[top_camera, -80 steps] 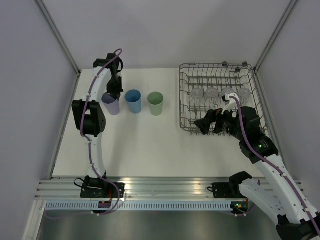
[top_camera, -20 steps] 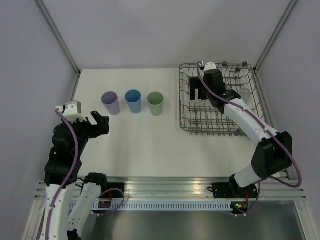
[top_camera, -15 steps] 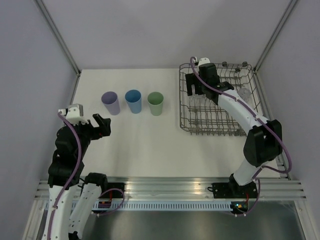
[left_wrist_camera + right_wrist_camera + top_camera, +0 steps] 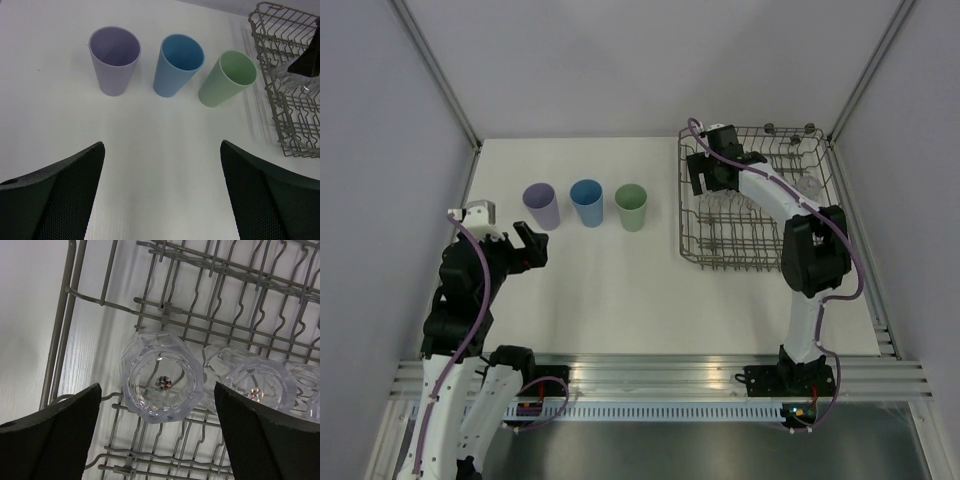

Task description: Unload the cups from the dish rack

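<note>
Three tumblers stand upright in a row on the table: lavender (image 4: pixel 541 206) (image 4: pixel 115 67), blue (image 4: pixel 586 202) (image 4: pixel 177 65), pale green (image 4: pixel 631 207) (image 4: pixel 227 79). At the back right, the grey wire dish rack (image 4: pixel 720 263) (image 4: pixel 62 315) holds clear glasses. My right gripper (image 4: pixel 709 178) (image 4: pixel 157 390) hangs open over the rack's left end, above the leftmost glass (image 4: pixel 161 382). Its fingers straddle that glass without touching it. More glasses (image 4: pixel 250 385) lie to that one's right. My left gripper (image 4: pixel 527 250) (image 4: pixel 162 145) is open and empty, nearer than the tumblers.
The right arm reaches across the rack from the near right and hides part of its inside in the top view. Grey walls with metal posts close in the white table (image 4: pixel 620 290) on three sides.
The right arm has swung from the rack's front to its back left end, over the leftmost glass. The left arm has pulled back from the lavender tumbler to the near left.
</note>
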`<act>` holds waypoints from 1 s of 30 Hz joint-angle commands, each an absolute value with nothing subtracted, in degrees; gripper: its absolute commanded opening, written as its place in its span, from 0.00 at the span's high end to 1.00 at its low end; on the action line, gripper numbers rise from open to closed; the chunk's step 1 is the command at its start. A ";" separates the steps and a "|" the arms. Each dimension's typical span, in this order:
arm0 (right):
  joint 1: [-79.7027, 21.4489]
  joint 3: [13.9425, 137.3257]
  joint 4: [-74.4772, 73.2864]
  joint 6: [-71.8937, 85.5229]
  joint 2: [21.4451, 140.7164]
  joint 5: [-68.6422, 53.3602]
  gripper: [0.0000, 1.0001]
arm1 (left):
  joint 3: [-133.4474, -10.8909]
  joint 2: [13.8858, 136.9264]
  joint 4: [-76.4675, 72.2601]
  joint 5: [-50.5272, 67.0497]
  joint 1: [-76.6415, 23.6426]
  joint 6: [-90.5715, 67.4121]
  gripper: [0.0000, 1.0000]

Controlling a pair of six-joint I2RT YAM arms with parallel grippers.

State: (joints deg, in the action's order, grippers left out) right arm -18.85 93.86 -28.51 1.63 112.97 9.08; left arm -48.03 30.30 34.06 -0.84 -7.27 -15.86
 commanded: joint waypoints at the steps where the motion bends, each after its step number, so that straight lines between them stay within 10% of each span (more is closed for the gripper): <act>1: -18.37 97.64 -29.44 0.53 114.43 9.06 0.02 | -48.08 31.46 31.29 2.19 -7.47 -16.35 0.00; 11: -17.58 100.02 -31.38 0.62 118.04 8.71 0.09 | -47.99 31.82 31.20 3.16 -7.47 -16.17 0.00; 30: -17.58 101.34 -33.14 -0.53 113.04 6.59 0.57 | -47.99 31.64 31.29 3.43 -7.47 -15.91 0.00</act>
State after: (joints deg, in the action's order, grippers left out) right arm -17.72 98.74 -32.53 -0.45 117.95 7.18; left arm -48.03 31.62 33.69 2.13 -7.27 -15.84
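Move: The leftmost clear cup in the dish rack, the one to be gripped, sits just beyond and below the right hand's open fingers: about 2 cm ahead, 5 cm down, neither left nor right. The next clear cup stands some 7 cm to the right of it in the same row, a third about 14 cm to the right of it; the rack's left wall runs roughly 7 cm to its left. From the left hand that leftmost cup is about 28 cm ahead, 32 cm right and 20 cm below. The leftmost clear cup's near, upper end is taken between the right hand's two fingers, one on its left side and one on its right. The hand sinks about 2 cm and eases some 1 cm forward over the cup, tipping down slightly, then the fingers close from wide open by about a quarter until they stop on the cup, and the hand holds in place. ##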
